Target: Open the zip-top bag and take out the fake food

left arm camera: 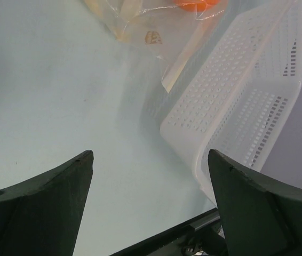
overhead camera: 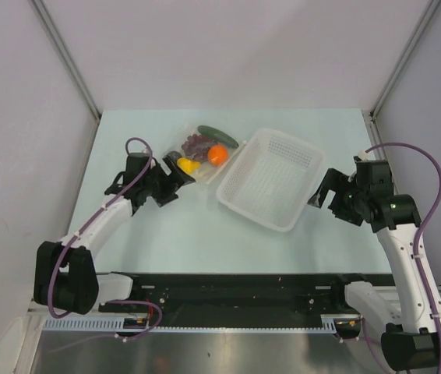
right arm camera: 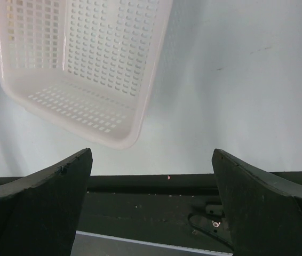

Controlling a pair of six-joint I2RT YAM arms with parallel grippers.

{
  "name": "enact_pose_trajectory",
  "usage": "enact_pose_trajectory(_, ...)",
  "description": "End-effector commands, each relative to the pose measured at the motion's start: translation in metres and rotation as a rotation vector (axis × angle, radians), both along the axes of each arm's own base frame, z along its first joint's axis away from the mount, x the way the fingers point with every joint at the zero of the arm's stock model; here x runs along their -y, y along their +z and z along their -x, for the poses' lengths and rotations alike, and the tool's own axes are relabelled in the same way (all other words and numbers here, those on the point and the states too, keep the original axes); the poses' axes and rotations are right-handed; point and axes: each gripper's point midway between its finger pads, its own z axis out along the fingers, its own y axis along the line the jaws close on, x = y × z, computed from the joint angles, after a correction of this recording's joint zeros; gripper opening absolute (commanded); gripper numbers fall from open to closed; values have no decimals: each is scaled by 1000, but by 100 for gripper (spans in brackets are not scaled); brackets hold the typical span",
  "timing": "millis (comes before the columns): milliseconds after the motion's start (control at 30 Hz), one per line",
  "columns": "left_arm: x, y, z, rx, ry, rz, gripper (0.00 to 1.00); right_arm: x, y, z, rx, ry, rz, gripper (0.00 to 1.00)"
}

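Observation:
The zip-top bag (overhead camera: 207, 168) lies crumpled on the pale table, left of the basket. Through its clear plastic I see the fake food: a green cucumber (overhead camera: 219, 135), a dark grape bunch (overhead camera: 197, 142), an orange ball (overhead camera: 218, 155) and a yellow fruit (overhead camera: 188, 165). My left gripper (overhead camera: 180, 179) hovers open at the bag's near-left corner, close to the yellow fruit; I cannot tell if it touches. In the left wrist view the gripper (left arm camera: 151, 154) holds nothing, and the bag (left arm camera: 140, 24) sits ahead at the top. My right gripper (overhead camera: 319, 191) (right arm camera: 152, 152) stands open and empty at the basket's right side.
A white perforated basket (overhead camera: 261, 220) (left arm camera: 247, 90) (right arm camera: 81, 64) stands empty between the two grippers, its left corner against the bag. A black rail (overhead camera: 236, 288) runs along the table's near edge. Grey walls close in the back and sides.

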Motion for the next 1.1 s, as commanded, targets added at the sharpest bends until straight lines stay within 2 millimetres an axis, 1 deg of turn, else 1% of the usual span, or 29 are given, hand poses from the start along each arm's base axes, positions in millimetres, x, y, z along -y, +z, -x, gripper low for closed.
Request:
enact_pose_trajectory(0, 10, 10, -15, 44, -3, 67, 92, 1, 22, -20, 91, 25, 39, 100)
enact_pose_trajectory(33, 12, 1, -14, 15, 4, 79, 92, 0, 21, -20, 80, 23, 33, 100)
enact_pose_trajectory(100, 16, -2, -19, 17, 8, 104, 92, -2, 20, -22, 73, 25, 21, 100)
enact_pose_trajectory(133, 19, -4, -19, 1, 13, 126, 92, -4, 23, -25, 91, 28, 16, 100)
enact_pose_trajectory(167, 22, -11, -20, -18, 14, 131, 91, -4, 23, -26, 93, 24, 12, 100)
enact_pose_trajectory(233, 27, -15, -24, -30, 24, 155, 91, -4, 24, -30, 106, 16, 10, 100)
enact_pose_trajectory(267, 29, -23, -25, -55, 31, 158, 91, -4, 23, -31, 102, 11, 9, 100)
enact_pose_trajectory(300, 32, -26, -28, -50, 32, 172, 91, -3, 25, -33, 104, 4, 15, 100)
enact_pose_trajectory(367, 36, -32, -32, -71, 57, 210, 91, 0, 19, -36, 70, -20, 27, 100)
enact_pose_trajectory(433, 40, -39, -40, -83, 79, 248, 91, 5, 15, -39, 34, -44, 55, 100)
enact_pose_trajectory(467, 42, -40, -43, -80, 79, 257, 92, 7, 13, -40, 21, -50, 62, 100)
enact_pose_trajectory(500, 44, -43, -51, -83, 81, 257, 92, 8, 11, -39, -1, -51, 68, 100)
enact_pose_trajectory(533, 46, -44, -54, -84, 77, 250, 92, 7, 12, -41, -5, -43, 64, 100)
enact_pose_trajectory(567, 46, -47, -57, -93, 82, 238, 92, 7, 8, -43, -25, -40, 61, 100)
enact_pose_trajectory(600, 48, -50, -64, -97, 83, 236, 92, 5, 9, -43, -28, -28, 52, 100)
enact_pose_trajectory(633, 50, -52, -67, -98, 81, 240, 92, 4, 9, -44, -29, -15, 45, 100)
enact_pose_trajectory(700, 54, -50, -79, -93, 80, 247, 92, -5, 13, -46, -16, 54, 7, 100)
enact_pose_trajectory(733, 55, -59, -82, -113, 87, 246, 91, -3, 14, -47, -11, 44, 11, 100)
enact_pose_trajectory(767, 57, -59, -86, -110, 85, 254, 89, -3, 16, -48, 2, 49, 14, 100)
enact_pose_trajectory(800, 62, -55, -91, -106, 80, 279, 88, -2, 21, -52, 32, 52, 16, 100)
enact_pose_trajectory(833, 64, -62, -93, -123, 81, 286, 86, -2, 22, -54, 42, 59, 26, 100)
enact_pose_trajectory(900, 70, -58, -103, -105, 76, 303, 82, -2, 25, -58, 62, 72, 30, 100)
enact_pose_trajectory(933, 72, -61, -105, -110, 75, 303, 79, -3, 25, -59, 62, 80, 29, 100)
enact_pose_trajectory(967, 72, -63, -108, -112, 74, 304, 71, -6, 24, -60, 58, 90, 16, 100)
enact_pose_trajectory(1000, 75, -58, -111, -105, 66, 315, 67, -8, 23, -63, 57, 99, 8, 100)
enact_pose_trajectory(1033, 77, -58, -113, -106, 62, 320, 61, -11, 23, -65, 60, 114, 2, 100)
enact_pose_trajectory(1067, 78, -58, -114, -102, 58, 328, 52, -14, 22, -66, 57, 118, -1, 100)
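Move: The bag's near corner lies about 11 cm ahead of the left gripper, 7 cm to its right and 10 cm below. Inside the bag, the yellow food sits some 5 cm farther out and 5 cm left of that corner, the orange about 8 cm farther out and 3 cm right of it. The white basket's middle is level with the corner, about 19 cm to its right. From the right gripper, the corner is roughly 21 cm ahead, 33 cm left and 17 cm below. Bring the left gripper forward and to the right while sinking about 8 cm, dropping its left side some 15 degrees. Then slide it nearly level, forward and right, bringing the open fingers around the bag's near corner, and start closing them by about a third. Meanwhile ease the open right gripper about 5 cm forward, beside the basket. ##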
